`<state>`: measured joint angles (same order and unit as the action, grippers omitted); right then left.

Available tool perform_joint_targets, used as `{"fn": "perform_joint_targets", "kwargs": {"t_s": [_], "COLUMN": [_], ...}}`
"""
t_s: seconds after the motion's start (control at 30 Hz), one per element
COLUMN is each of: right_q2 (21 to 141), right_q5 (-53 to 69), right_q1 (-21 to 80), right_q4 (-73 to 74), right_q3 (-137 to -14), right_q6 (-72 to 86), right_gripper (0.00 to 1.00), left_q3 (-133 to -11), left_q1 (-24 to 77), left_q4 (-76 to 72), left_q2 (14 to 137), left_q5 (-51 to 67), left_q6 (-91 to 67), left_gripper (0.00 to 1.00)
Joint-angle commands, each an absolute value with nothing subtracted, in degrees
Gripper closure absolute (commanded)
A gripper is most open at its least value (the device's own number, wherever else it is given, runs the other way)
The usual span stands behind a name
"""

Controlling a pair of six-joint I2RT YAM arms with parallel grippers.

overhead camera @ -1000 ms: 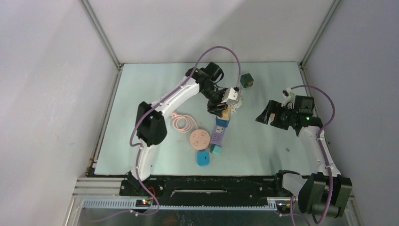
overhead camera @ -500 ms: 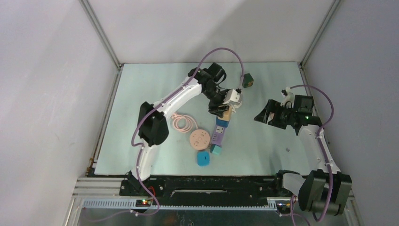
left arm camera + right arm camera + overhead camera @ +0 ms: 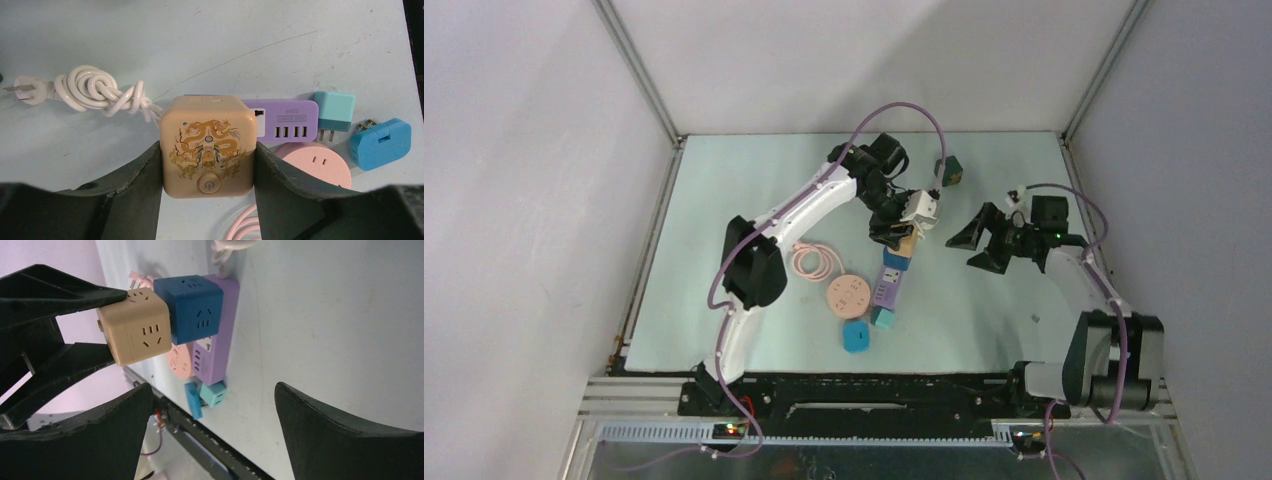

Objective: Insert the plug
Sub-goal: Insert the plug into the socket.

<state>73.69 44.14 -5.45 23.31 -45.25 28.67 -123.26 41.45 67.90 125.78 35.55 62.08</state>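
Note:
The plug is a tan cube adapter (image 3: 207, 150) with a gold dragon print and a power button. My left gripper (image 3: 207, 167) is shut on its two sides. In the top view it (image 3: 906, 243) hangs over the far end of the purple power strip (image 3: 887, 292). The right wrist view shows the tan cube (image 3: 137, 325) next to a dark blue cube (image 3: 195, 307) that sits on the strip (image 3: 217, 340). My right gripper (image 3: 977, 245) stands open and empty to the right, facing the cubes.
A teal adapter (image 3: 883, 318) sits at the strip's near end, with a blue plug (image 3: 857, 337) beside it. A pink round socket (image 3: 847, 296) and its coiled pink cable (image 3: 810, 261) lie to the left. A knotted white cable (image 3: 97, 92) and a green cube (image 3: 951, 171) lie farther back.
The right arm has swung left and slightly back, bringing its open gripper closer to the cubes. The left gripper and the tan cube have hardly moved.

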Motion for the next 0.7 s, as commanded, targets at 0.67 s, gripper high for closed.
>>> {"fn": "perform_joint_targets", "kwargs": {"t_s": [0.67], "right_q2": [97.47], "right_q5": [47.85], "right_q1": [12.26], "right_q4": [15.42], "right_q3": [-60.7], "right_q6": [44.07], "right_gripper": [0.46], "left_q3": [-122.72], "left_q1": [42.98], "left_q4": [70.36], "left_q2": [132.72], "left_q5": [29.19], "left_q6": [62.7], "left_gripper": [1.0]}}
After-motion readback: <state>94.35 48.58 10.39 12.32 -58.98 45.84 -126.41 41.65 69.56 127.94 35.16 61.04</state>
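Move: The tan plug is already in the left fingers, above the blue socket, whose middle is roughly 6 cm below the left hand, 1 cm back and 1 cm to its left. From the right hand, the tan plug is about 12 cm left and 5 cm ahead, near its height; the blue socket lies some 6 cm under the tan plug. The white cord coil is about 9 cm ahead of the tan plug, 6 cm right and 10 cm lower. Bring the right gripper in to the tan plug, about 10 cm left and 5 cm forward, arcing up a couple of centimetres and sinking again at the end while the wrist turns some 15 degrees. Close its wide-open fingers to around two thirds so the tips come around the tan plug and touch it. Keep the left grip on the plug over the blue socket, letting that hand slip about 1 cm right and most of the way back. ##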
